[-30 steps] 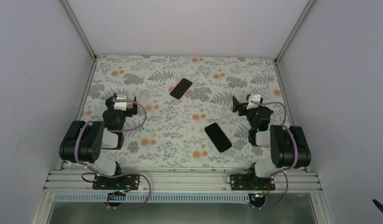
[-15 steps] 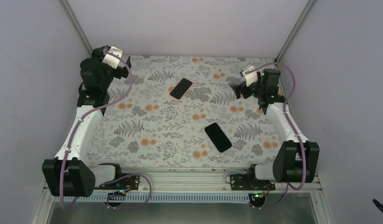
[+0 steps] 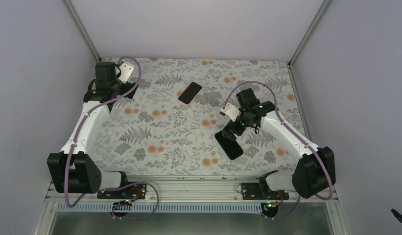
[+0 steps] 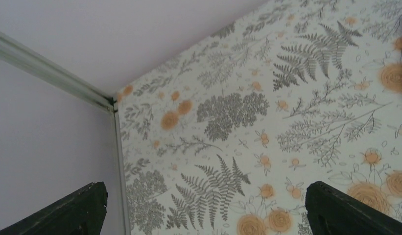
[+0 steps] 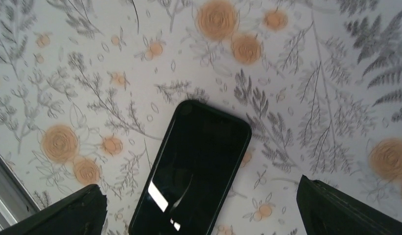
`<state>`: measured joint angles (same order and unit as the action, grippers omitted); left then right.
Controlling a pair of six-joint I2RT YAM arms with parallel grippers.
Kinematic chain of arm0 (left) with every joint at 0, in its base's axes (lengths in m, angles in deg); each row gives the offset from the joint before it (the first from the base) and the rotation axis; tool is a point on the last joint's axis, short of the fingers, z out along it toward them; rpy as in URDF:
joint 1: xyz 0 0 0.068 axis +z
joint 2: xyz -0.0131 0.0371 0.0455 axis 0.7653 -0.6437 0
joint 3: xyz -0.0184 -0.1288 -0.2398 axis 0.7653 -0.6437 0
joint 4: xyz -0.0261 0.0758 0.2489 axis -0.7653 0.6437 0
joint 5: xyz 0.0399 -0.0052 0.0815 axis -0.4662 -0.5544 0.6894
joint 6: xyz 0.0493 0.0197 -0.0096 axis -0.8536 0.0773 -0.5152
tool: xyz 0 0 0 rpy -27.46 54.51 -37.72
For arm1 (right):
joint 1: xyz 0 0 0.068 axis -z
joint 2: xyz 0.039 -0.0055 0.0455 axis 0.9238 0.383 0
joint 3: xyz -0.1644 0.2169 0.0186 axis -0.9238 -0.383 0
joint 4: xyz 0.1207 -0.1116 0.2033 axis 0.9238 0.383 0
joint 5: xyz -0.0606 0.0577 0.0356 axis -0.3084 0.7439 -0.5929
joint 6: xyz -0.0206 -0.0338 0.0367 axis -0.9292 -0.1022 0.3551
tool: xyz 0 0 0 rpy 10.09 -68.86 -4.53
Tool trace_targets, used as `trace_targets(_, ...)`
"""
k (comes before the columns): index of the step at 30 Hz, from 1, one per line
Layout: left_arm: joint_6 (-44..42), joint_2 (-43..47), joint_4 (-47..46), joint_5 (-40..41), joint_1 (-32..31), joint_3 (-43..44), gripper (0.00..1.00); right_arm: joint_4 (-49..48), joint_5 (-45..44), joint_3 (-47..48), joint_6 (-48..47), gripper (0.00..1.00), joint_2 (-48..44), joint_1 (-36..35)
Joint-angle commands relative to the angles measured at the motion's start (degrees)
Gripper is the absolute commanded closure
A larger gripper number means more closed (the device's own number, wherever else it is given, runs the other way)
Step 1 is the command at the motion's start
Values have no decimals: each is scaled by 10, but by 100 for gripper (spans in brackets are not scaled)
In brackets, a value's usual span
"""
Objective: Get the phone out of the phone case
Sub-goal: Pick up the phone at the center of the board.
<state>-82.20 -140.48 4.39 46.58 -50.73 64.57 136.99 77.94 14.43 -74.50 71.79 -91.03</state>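
The phone (image 3: 189, 92) lies face up at the far middle of the table, its glossy black screen framed by the pink rim of the phone case (image 3: 197, 96). Neither gripper touches it. My left gripper (image 3: 106, 90) hovers near the far left corner, well left of the phone, open and empty (image 4: 204, 190) over the bare floral cloth. My right gripper (image 3: 234, 129) hangs nearer and to the right of the cased phone, open with nothing between its fingers (image 5: 200, 188). Only the left wrist view shows a sliver of the phone in its case, at the right edge.
A second, bare all-black phone (image 3: 229, 146) lies near the table's middle, right under my right gripper, and fills the centre of the right wrist view (image 5: 194, 166). Grey walls and metal corner posts (image 4: 52, 73) close in the floral table on three sides.
Both arms have unfolded from near their bases. The left reached to the far left corner; the right went to the far right, then swung in over the bare black phone.
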Motion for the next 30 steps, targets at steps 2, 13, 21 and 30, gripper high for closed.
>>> trace_targets(2, 27, -32, 67, 5, -1, 29, 0, 27, -66, -28, 39, 0, 31, -24)
trace_targets(13, 40, -43, 103, -1, -2, 8, 0, -21, -105, -59, 83, 0, 147, -63)
trace_targets(21, 42, -32, 107, -2, -1, -8, 0, -18, -103, -63, 99, 0, 190, -98)
trace_targets(30, 43, -33, 99, -2, -2, -34, 0, -59, -172, -83, 100, 0, 221, -113)
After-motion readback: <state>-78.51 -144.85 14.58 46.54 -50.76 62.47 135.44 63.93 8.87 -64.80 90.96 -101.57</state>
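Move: The black phone lies below the right hand, its middle about 12 cm down, some 5 cm back and 1 cm to the right. The pink-edged phone is roughly 25 cm ahead of the right hand and 18 cm to its left, also on the table. From the left hand, the black phone lies some 20 cm back, 45 cm to the right and about 24 cm down. Right hand sinks about 12 cm, slightly back, open fingers coming astride the black phone; left hand sinks some 8. ##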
